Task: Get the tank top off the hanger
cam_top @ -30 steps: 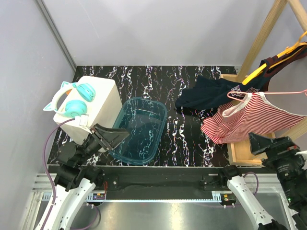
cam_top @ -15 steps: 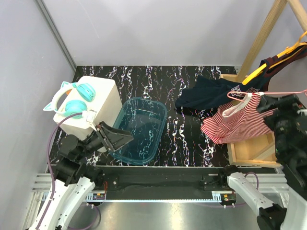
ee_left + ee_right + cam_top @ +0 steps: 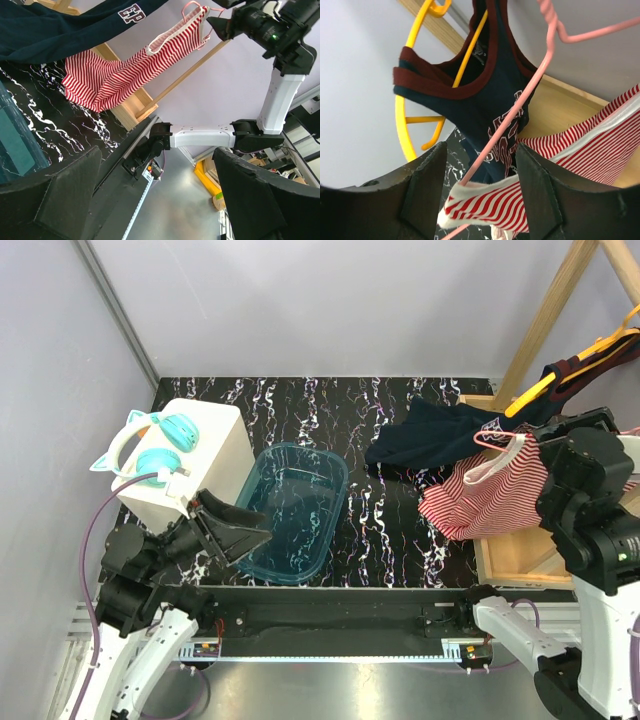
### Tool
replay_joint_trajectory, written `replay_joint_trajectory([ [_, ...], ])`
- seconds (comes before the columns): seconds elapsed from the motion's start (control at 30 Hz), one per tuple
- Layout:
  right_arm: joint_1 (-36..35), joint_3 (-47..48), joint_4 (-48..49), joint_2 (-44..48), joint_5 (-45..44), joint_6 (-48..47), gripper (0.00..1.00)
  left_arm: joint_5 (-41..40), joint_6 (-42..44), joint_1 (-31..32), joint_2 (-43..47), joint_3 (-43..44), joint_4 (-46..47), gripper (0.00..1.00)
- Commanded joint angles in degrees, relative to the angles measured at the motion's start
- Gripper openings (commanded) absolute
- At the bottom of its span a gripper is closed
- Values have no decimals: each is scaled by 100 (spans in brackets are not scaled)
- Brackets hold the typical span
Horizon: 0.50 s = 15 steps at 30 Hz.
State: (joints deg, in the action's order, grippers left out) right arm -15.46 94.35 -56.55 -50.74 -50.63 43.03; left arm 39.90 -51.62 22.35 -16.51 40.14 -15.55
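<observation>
A red-and-white striped tank top [image 3: 480,495] hangs from a thin pink hanger [image 3: 497,435] on the wooden rack at the right. My right gripper [image 3: 548,440] is raised to it. In the right wrist view the pink hanger [image 3: 520,100] and the top's white-edged strap [image 3: 485,192] lie between my right gripper's [image 3: 480,150] parted jaws, touching neither finger. Behind hangs a navy tank top [image 3: 485,95] on a yellow hanger [image 3: 405,110]. My left gripper [image 3: 255,525] stands open and empty by the bin, and the striped top [image 3: 115,75] shows far off in its view.
A teal plastic bin [image 3: 290,510] sits mid-table. Left of it is a white box [image 3: 205,455] with teal headphones [image 3: 160,445] on top. The wooden rack's post [image 3: 535,325] and base [image 3: 515,560] stand at the right, with navy cloth [image 3: 430,435] draped onto the table.
My right arm moved forward to the pink hanger, and its jaws narrowed around the strap. The left arm shifted slightly up.
</observation>
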Motion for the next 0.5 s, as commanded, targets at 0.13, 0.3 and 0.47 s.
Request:
replay_joint_trajectory([
  [0.13, 17, -600, 1092, 99, -738, 119, 49, 220, 213, -20, -89, 319, -316, 99],
  [0.3, 17, -733, 1366, 152, -650, 48, 30, 176, 292, -20, -63, 345, -519, 99],
  [0.47, 17, -716, 1445, 231, -615, 92, 6, 123, 292, -20, -54, 354, -572, 99],
])
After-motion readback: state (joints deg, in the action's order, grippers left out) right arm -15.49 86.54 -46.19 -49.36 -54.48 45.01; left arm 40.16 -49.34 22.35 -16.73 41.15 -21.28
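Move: The near sloping arm of the pink hanger lies about 2 cm ahead of your right hand's half-open fingers, roughly 1 cm to the right and level with them. The striped tank top hangs from it, its middle some 17 cm below, 2 cm ahead and 2 cm left. The yellow hanger is about 12 cm ahead, level and neither left nor right. From the left hand, the pink hanger is about 14 cm ahead, 45 cm right and 11 cm up. Ease the right gripper forward about 2 cm onto the near arm of the pink hanger, sinking about 1 cm at first and then rising half of that again. Meanwhile close the fingers from two-thirds open to nearly shut, pinching the bare hanger bar between the tips beside the tank top's strap, and tilt them up some 5 degrees. ##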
